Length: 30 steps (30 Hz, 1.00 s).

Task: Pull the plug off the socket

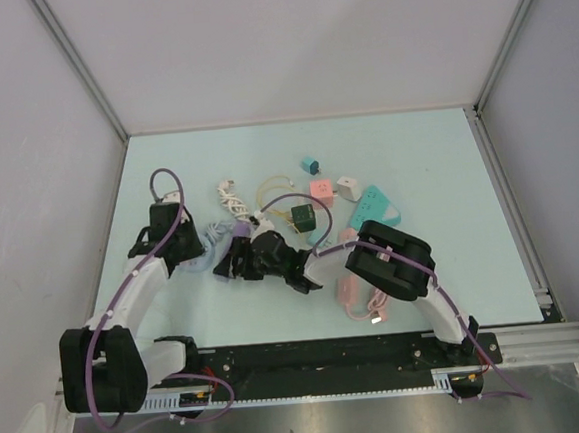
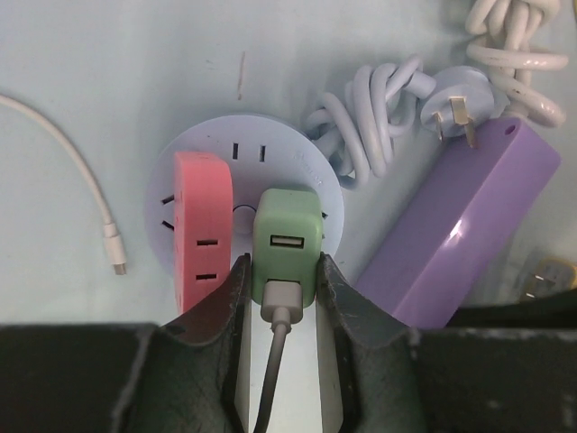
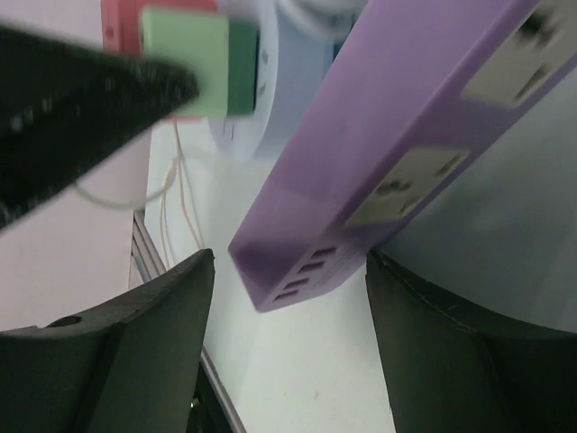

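Observation:
A green plug (image 2: 287,239) with a grey USB cable in its near port sits in the round pale-blue socket (image 2: 243,149), beside a pink plug (image 2: 201,225). My left gripper (image 2: 284,266) is shut on the green plug, one finger pressed on each side. In the top view the left gripper (image 1: 194,252) is at the socket (image 1: 212,241). My right gripper (image 3: 288,271) is open, its jaws straddling the end of a purple power strip (image 3: 379,144) without touching it. The green plug (image 3: 194,63) also shows in the right wrist view. The right gripper (image 1: 235,264) sits just right of the left one.
The purple strip (image 2: 464,239) lies right of the socket, with coiled white cable (image 2: 370,126) behind it. A white USB lead (image 2: 90,189) lies on the left. A dark green cube (image 1: 304,216), pink adapter (image 1: 320,188), white adapter (image 1: 347,185), teal strip (image 1: 372,206) and pink cable (image 1: 354,297) lie further right.

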Tool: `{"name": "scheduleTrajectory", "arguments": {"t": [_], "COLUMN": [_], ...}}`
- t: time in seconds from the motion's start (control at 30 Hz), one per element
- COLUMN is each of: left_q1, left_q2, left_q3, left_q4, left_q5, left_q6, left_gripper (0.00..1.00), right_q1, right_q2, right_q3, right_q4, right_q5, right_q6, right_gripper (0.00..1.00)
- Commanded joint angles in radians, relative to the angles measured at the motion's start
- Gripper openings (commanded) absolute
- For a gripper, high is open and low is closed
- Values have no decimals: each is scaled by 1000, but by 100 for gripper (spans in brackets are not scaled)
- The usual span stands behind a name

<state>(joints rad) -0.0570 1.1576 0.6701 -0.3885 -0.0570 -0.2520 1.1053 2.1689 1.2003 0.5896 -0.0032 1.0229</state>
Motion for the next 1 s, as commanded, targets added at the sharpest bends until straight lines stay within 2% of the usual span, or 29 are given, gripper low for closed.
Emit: {"name": "scheduleTrajectory", "arguments": {"t": [0.0, 0.17, 0.33, 0.5, 0.67, 0.8, 0.87, 0.9, 0.97], "left_q1": [-38, -38, -37, -11, 6, 25, 29, 31, 32], "left_q2": [-9, -22, -22, -29, -61, -58, -70, -82, -94], "left_q3": [-23, -21, -18, -9, -27, -30, -32, -32, -36], "left_q4": [-43, -33, -30, -44, -36, -41, -46, -47, -52], "left_q5": [92, 77, 65, -38, -59, -76, -93, -113, -129], "left_q6": [-15, -16, -15, -19, -44, -58, -67, -69, -75], "left_gripper": [0, 0, 0, 0, 0, 0, 0, 0, 0], "right_q1": [-54, -87, -49, 14, 45, 94, 108, 110, 113], "right_q2": [37, 49, 11, -55, -61, -15, 22, 32, 66], "right_q3": [31, 38, 39, 45, 48, 48, 57, 67, 93], "right_q4": [41, 32, -25, -143, -120, 18, 108, 127, 144], "right_q5": [25, 16, 17, 126, 137, 115, 105, 108, 115], "right_q6": [23, 28, -27, -87, -70, -43, -47, -79, -125], "right_gripper": [73, 72, 71, 70, 63, 51, 41, 31, 25]}}
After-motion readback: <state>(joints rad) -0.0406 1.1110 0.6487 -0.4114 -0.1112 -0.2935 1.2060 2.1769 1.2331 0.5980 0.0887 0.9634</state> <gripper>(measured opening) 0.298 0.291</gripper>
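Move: My left hand still grips the green plug seated in the round socket, whose middle is some 2 cm to its left, 1 cm ahead and 4 cm below; the pink plug stands about 4 cm to its left, level ahead. From my open right hand that socket lies roughly 7 cm left and 4 cm ahead, a little lower, while the purple strip's middle is about 4 cm ahead and 1 cm right, its near end before my fingers. I sweep my right hand forward about 4 cm beside the purple strip, then turn back and draw it some 8 cm back, bending left at the end, past the strip's near end, closing the fingers most of the way on nothing. My left hand keeps its grip on the green plug, dips slightly right, then drags plug and socket about 2 cm left and a touch back, turning roughly 5 degrees counter-clockwise. ##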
